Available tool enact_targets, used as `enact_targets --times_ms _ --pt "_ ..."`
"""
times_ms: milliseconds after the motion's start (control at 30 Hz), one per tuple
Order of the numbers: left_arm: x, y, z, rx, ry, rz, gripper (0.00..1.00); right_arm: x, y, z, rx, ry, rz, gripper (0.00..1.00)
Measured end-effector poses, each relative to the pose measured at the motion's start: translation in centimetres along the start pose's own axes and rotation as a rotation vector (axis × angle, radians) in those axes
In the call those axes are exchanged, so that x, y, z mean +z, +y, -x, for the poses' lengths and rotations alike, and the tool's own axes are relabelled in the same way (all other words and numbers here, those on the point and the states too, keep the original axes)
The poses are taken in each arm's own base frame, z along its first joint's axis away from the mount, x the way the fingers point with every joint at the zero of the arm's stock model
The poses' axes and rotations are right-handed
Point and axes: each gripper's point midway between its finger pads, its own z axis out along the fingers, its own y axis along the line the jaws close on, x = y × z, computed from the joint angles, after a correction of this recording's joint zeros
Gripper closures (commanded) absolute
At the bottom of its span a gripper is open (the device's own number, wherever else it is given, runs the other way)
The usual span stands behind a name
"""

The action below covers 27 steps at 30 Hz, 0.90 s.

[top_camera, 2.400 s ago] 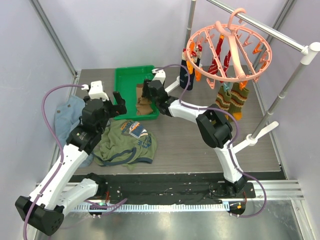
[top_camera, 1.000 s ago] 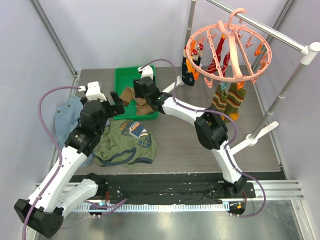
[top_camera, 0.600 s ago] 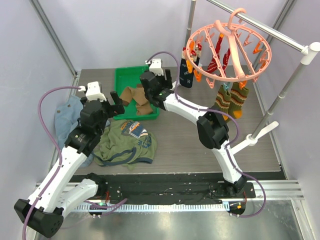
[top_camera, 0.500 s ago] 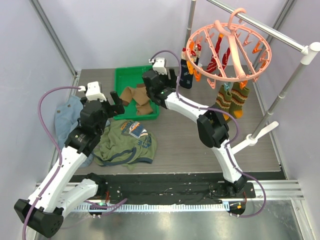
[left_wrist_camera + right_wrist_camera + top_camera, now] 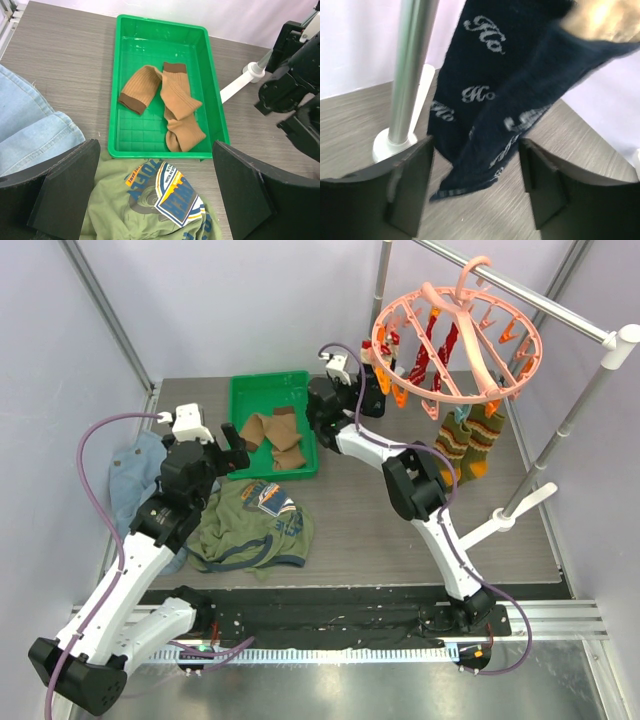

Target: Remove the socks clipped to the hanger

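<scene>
The salmon-pink ring hanger (image 5: 458,335) hangs from the rail at the back right. Red patterned socks (image 5: 430,352) and olive socks with orange stripes (image 5: 470,440) are clipped to it. A pair of navy socks with white script (image 5: 490,95) hangs right in front of my right gripper (image 5: 477,187), which is open and empty. In the top view this gripper (image 5: 368,390) is at the hanger's left edge and hides most of the navy socks. Two brown-tan socks (image 5: 167,107) lie in the green tray (image 5: 115,100). My left gripper (image 5: 157,195) is open, above the T-shirt.
The rail stand's metal post (image 5: 412,65) and white foot stand just left of the navy socks. An olive-green T-shirt (image 5: 255,525) lies in front of the tray (image 5: 240,400). Pale blue denim (image 5: 135,475) lies at the left. The sloping rail (image 5: 560,430) crosses the right side.
My right gripper has left the green tray and swung right and up to the navy socks at the hanger. The brown socks stay in the tray. The left arm is still.
</scene>
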Motion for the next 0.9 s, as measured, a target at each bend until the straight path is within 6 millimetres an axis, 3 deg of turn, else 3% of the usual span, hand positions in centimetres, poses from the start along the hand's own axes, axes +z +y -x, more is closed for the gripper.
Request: enact_targets --times_ms 67,100,167,200,267,567,700,900 --pt "0.0 0.0 -0.1 0.001 0.002 0.001 0.0 0.5 0.0 -0.1 -0.003 -0.005 -0.023 0.55" --pt "0.0 0.0 -0.1 0.001 0.003 0.001 0.0 0.6 -0.2 -0.2 -0.003 -0.006 -0.036 0.73" --pt "0.1 0.0 -0.1 0.002 0.003 0.001 0.0 0.9 -0.5 0.0 -0.005 -0.01 -0.046 0.83" --pt "0.1 0.0 -0.1 0.002 0.003 0.001 0.0 0.9 -0.6 0.2 0.008 -0.013 -0.049 0.93" --pt "0.1 0.0 -0.2 0.002 0.004 0.001 0.0 0.8 -0.7 0.3 0.023 -0.02 -0.046 0.99" --pt "0.2 0.0 -0.4 0.006 0.011 0.004 0.0 -1.9 -1.6 -0.6 -0.024 -0.029 0.052 0.99" --pt "0.3 0.0 -0.5 0.007 0.015 0.005 0.0 -3.3 -2.7 0.6 0.001 -0.025 0.148 0.99" --pt "0.8 -0.3 -1.3 0.016 0.042 -0.008 0.0 -6.2 -5.1 3.8 0.147 0.006 0.414 0.99"
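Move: The nearer of the two hanging navy socks is right at the right hand's open fingers, its toe between them; its middle is about 2 cm ahead, 4 cm right and 4 cm higher. The red socks hang some 14 cm right, 3 cm ahead, 10 cm up; the striped socks 22 cm right and 16 cm back, 3 cm up; the green tray lies 20 cm left, level ahead, 18 cm below. From the left hand the navy sock is roughly 25 cm ahead, 27 cm right, 6 cm lower. Shut the right gripper on the toe end of the nearer navy sock while edging about 1 cm right, then keep the pinch and draw the sock back towards the base some 7 cm, curving up about 5 cm late in the pull. Let the wrist swing counter-clockwise some 20 degrees and its left side rise a little. ##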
